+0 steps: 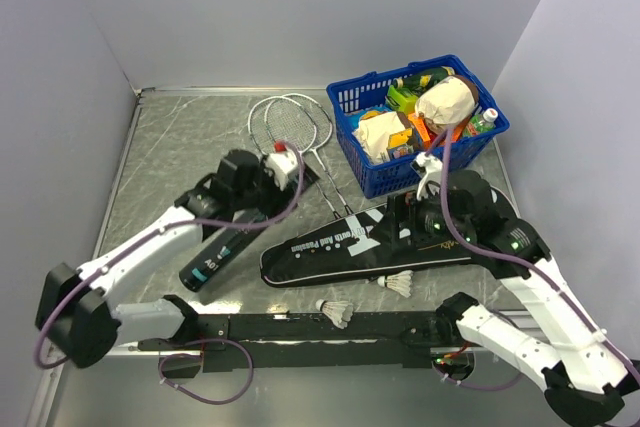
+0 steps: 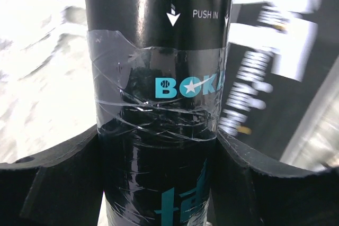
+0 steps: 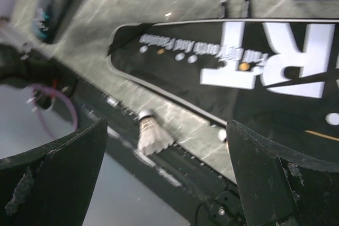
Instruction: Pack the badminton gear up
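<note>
The long dark tube (image 1: 222,252) is held up off the table at the left. My left gripper (image 1: 240,230) is shut on it; in the left wrist view both fingers press the sides of the tube (image 2: 159,51), gripper (image 2: 159,149). The black "SPORT" bag (image 1: 360,245) lies flat in the middle. My right gripper (image 1: 402,217) hovers over it, open and empty (image 3: 167,149). One shuttlecock (image 1: 400,285) lies by the bag's near edge, another (image 1: 336,313) on the front rail, which also shows in the right wrist view (image 3: 151,133). Two rackets (image 1: 290,125) lie behind the bag.
A blue basket (image 1: 363,162) of groceries stands at the back right, close to the bag's wide end. A black rail (image 1: 290,327) runs along the near edge. Grey walls close in the left, back and right sides.
</note>
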`<move>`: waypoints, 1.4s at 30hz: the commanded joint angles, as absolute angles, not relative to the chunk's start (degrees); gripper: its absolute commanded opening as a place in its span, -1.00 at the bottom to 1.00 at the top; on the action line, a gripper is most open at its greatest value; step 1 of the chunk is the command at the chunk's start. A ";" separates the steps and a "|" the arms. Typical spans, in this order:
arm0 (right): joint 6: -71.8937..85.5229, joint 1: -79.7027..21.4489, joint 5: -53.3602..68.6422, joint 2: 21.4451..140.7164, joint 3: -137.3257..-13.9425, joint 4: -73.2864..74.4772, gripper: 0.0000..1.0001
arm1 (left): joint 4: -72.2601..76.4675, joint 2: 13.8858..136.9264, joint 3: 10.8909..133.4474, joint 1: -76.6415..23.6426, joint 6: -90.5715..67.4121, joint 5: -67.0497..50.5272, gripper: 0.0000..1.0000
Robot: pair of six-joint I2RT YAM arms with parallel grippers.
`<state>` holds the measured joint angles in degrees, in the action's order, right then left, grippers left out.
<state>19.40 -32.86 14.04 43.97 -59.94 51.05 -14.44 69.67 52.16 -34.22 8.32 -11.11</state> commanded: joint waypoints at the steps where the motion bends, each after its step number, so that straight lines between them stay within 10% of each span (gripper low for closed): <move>1: 18.37 -33.05 22.30 40.26 -62.14 51.59 0.98 | -12.37 63.82 50.80 -39.63 12.30 -17.92 -0.97; 16: 15.12 -33.22 34.18 47.53 -65.38 43.77 0.80 | -13.45 59.15 44.82 -46.40 12.13 -27.07 -0.98; 30: 18.54 -33.05 44.29 55.54 -63.90 32.79 0.04 | -10.72 56.95 41.13 -49.04 10.99 -28.39 -0.95; 42: 21.18 -34.10 46.23 57.83 -59.24 28.39 -0.09 | -10.37 55.90 41.22 -49.04 10.55 -28.65 -0.96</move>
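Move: My left hand holds the tube; its open end sits about 5 cm ahead, 6 cm right and slightly above that hand. The racket bag's left end, which the tube is brought over, is about 15 cm back, 3 cm left and 17 cm below it. From my right hand, the tube's open end is about 18 cm ahead, 14 cm left and 5 cm lower; the near shuttlecock is some 13 cm back, 10 cm left, 24 cm down. I keep my grip on the tube and draw it back about 14 cm and some 5 cm to the right with my left hand, swinging it nearly 30 degrees clockwise over the bag's left end, then hold it there. My right hand eases back a little, then goes left about 9 cm towards the tube's open end, turning some 25 degrees counter-clockwise with its left side rising and closing its fingers about halfway. ##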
